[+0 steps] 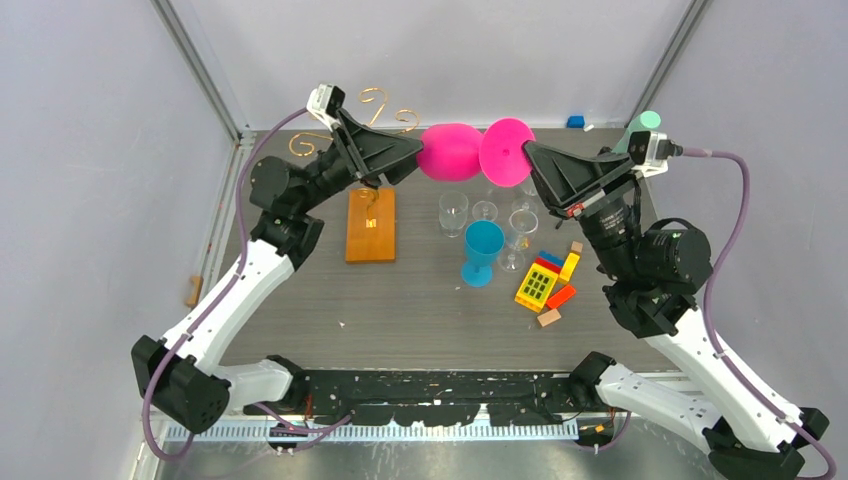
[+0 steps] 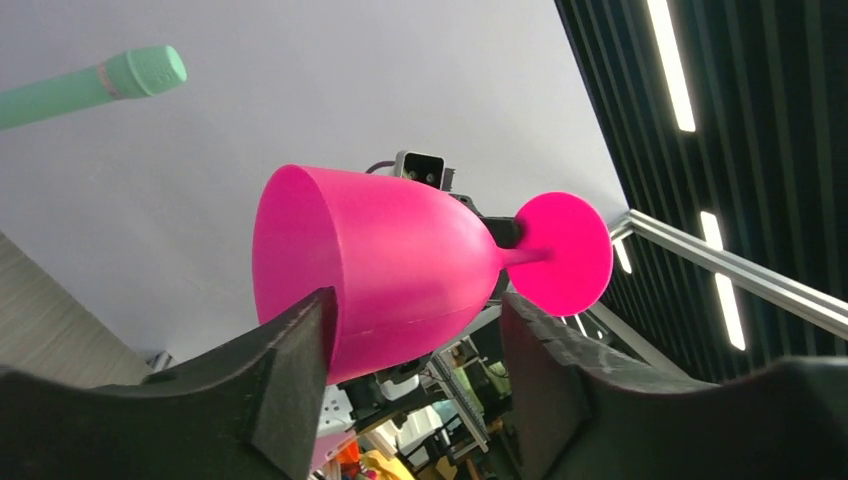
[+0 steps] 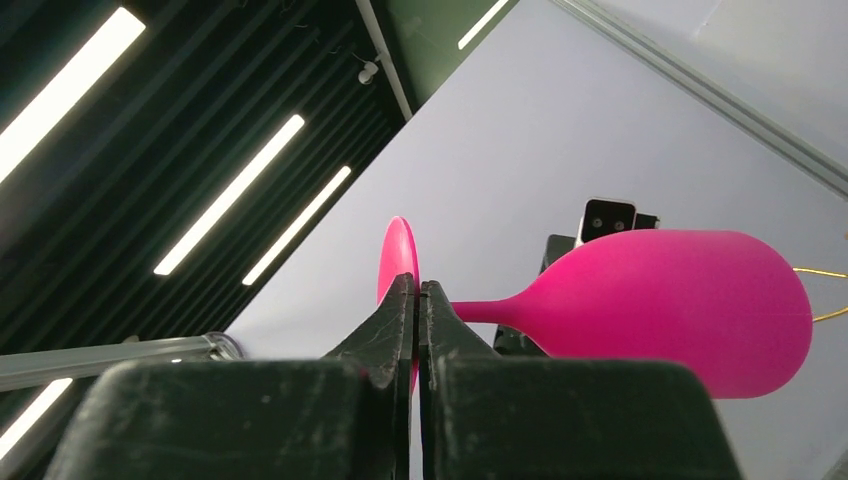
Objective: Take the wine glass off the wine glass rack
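Observation:
A pink wine glass point(image 1: 450, 152) hangs on its side in the air, off the wine glass rack point(image 1: 371, 224), whose gold scroll arms point(image 1: 378, 103) curl behind my left arm. My right gripper point(image 1: 527, 151) is shut on the edge of the glass's round foot point(image 3: 398, 250). My left gripper point(image 1: 416, 154) is open around the bowl point(image 2: 380, 260). Its left finger point(image 2: 300, 370) touches the bowl; its right finger point(image 2: 545, 370) stands apart from it. In the right wrist view the bowl point(image 3: 680, 300) points away from the gripper point(image 3: 417, 285), with gold wire point(image 3: 825, 271) at the frame's right edge.
Several clear glasses point(image 1: 453, 212) and a blue goblet point(image 1: 482, 250) stand mid-table under the pink glass. Coloured bricks point(image 1: 545, 280) lie beside my right arm. A mint-green-tipped stick point(image 1: 648, 122) stands at the back right. Grey walls close in the back and both sides.

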Controlling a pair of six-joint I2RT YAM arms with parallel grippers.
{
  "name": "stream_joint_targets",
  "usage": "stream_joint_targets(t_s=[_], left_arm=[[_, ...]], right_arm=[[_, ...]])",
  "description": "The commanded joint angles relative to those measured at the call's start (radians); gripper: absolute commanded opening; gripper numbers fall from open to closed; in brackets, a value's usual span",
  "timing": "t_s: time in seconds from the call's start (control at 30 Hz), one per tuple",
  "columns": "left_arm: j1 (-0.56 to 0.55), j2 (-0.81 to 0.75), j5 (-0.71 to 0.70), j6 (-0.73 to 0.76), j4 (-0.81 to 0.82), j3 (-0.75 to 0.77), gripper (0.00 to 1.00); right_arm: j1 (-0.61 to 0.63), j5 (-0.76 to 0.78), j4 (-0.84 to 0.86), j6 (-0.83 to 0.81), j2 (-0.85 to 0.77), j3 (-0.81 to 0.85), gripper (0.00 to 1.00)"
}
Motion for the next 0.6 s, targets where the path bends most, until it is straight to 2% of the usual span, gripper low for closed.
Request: stream_joint_targets(t_s=[0.0, 0.17, 0.27, 0.4, 0.57], left_arm=[[0.002, -0.022, 0.064, -0.094, 0.163, 0.02, 0.55], [0.001, -0.042, 0.089, -0.096, 0.197, 0.026, 0.3], [0.002, -0.047, 0.105, -0.079, 0.2, 0.036, 0.2], [0.002, -0.043, 0.123, -0.063, 0.214, 0.048, 0.0], [0.002, -0.05, 0.124, -0.018, 0.242, 0.043, 0.0]], right_arm=[[0.0, 0.044, 0.073, 0.04, 0.009, -0.011, 0.0], [0.0, 0.114, 0.067, 0.052, -0.005, -0.047, 0.0], [-0.001, 0.151, 0.061, 0.064, -0.019, -0.068, 0.0], [0.0, 0.176, 0.041, 0.074, -0.025, -0.082, 0.0], [0.0, 0.214, 0.0, 0.077, -0.035, -0.097, 0.02]])
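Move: Just off the left fingertips, one on either side of the rim wall, is the pink glass, its middle about 5 cm to the right, 1 cm ahead and 3 cm above. From the right hand, which already holds its foot, the middle lies about 5 cm left, level fore and aft, and 3 cm below. Far below the left hand, the blue glass stands about 10 cm right and 3 cm ahead, the nearest clear glass 6 cm right and 11 cm ahead. Closing from well open to shut, the left fingers pinch the pink glass's rim wall, one finger inside the mouth and one outside. The left hand meanwhile draws back and up some 5 cm in all, easing slightly left and tilting about 10 degrees, while the right hand keeps its pinch on the foot, rolls about 10 degrees and shifts some 2 cm to the right. ##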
